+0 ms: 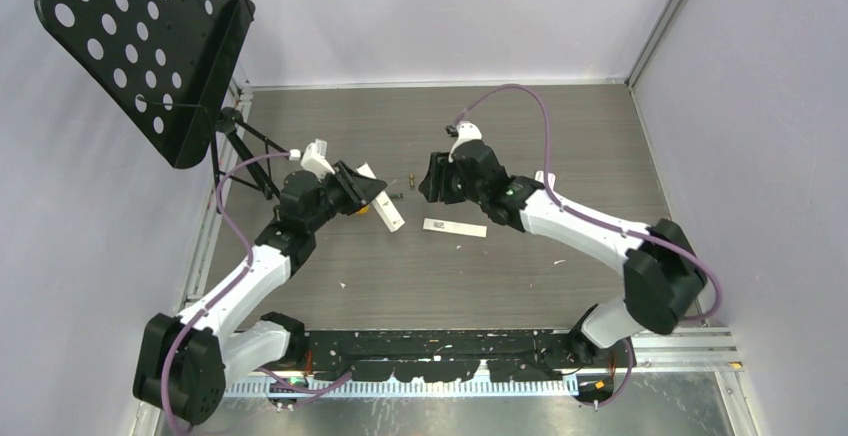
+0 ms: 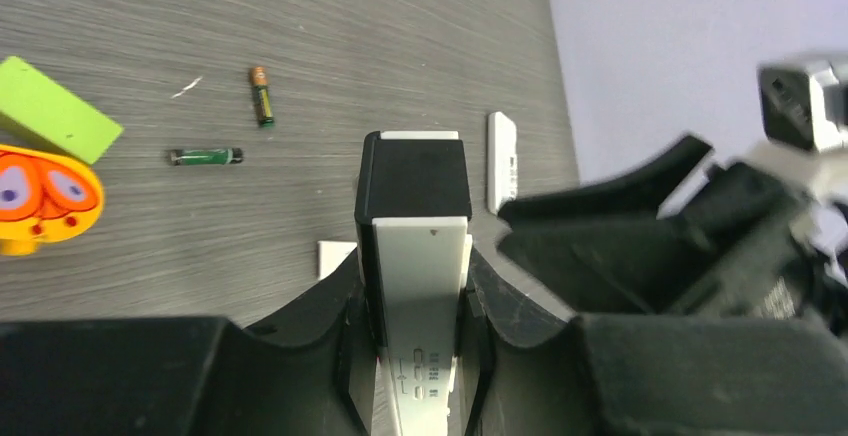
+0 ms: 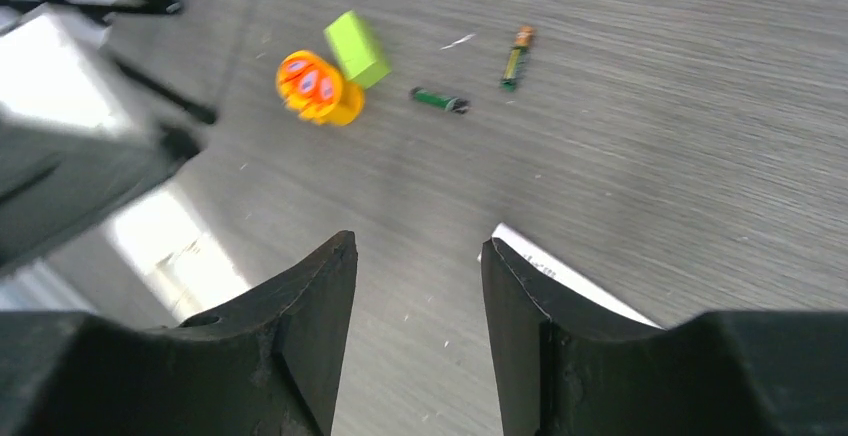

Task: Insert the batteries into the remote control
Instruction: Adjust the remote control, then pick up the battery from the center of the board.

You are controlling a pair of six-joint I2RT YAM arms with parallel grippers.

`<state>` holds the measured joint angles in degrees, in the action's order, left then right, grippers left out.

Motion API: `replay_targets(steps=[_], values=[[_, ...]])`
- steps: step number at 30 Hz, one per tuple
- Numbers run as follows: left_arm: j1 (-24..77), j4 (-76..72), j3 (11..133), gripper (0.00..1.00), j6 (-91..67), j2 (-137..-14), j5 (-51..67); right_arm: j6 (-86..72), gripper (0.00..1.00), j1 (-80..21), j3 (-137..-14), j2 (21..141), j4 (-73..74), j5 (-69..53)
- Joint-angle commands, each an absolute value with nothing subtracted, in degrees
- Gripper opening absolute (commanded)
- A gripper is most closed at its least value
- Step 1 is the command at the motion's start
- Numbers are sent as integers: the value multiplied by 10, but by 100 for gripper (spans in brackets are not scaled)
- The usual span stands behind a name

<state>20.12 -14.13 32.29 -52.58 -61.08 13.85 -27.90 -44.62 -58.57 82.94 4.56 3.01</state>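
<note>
My left gripper (image 2: 415,264) is shut on the remote control (image 2: 415,191), a white bar with a black far end, held lengthwise between the jaws. Seen from above, this remote (image 1: 388,208) points toward the table's middle from my left gripper (image 1: 362,192). Two batteries lie loose on the wood: a green one (image 2: 205,157) and one with a copper end (image 2: 262,95). They also show ahead of my right gripper (image 3: 418,256), the green battery (image 3: 438,100) and the copper-ended one (image 3: 516,57). The right jaws stand open with nothing between them, hovering over the table.
An orange toy (image 3: 318,86) with a green block (image 3: 356,48) sits beside the batteries. A flat white cover piece (image 1: 455,227) lies just under my right fingers (image 3: 530,286). A black perforated stand (image 1: 150,46) rises at the back left. Walls bound the table.
</note>
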Motion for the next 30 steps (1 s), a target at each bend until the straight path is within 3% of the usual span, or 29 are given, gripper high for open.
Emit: replay_targets(steps=[1, 14, 30], values=[[200, -104, 297, 0, -443, -555, 119, -348, 54, -438, -662, 907, 96, 113], [199, -82, 245, 0, -384, -441, 135, -308, 55, -436, -834, 1153, 110, 221], [198, -68, 247, 0, -374, -438, 132, -283, 55, -432, -856, 1213, 61, 215]])
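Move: The right hand, empty, has the bronze-tipped battery about 15 cm ahead, 5 cm to its left and 16 cm below. On the same table top, the green battery lies some 11 cm ahead and 9 cm left of that hand, and the white strip about 4 cm ahead and 4 cm to its right. From the left hand, which already holds the remote control, the bronze-tipped battery is roughly 14 cm ahead, 4 cm right and 18 cm down. The left fingers keep their grip on the remote control and draw it back about 5 cm, with some leftward travel, rolling the hand's left side up and tipping it up a little. Meanwhile the right hand, fingers staying half open, swoops down some 15 cm and forward 11 cm towards the bronze-tipped battery, turning clockwise as it goes, and eases to a stop low and just short and right of it. ##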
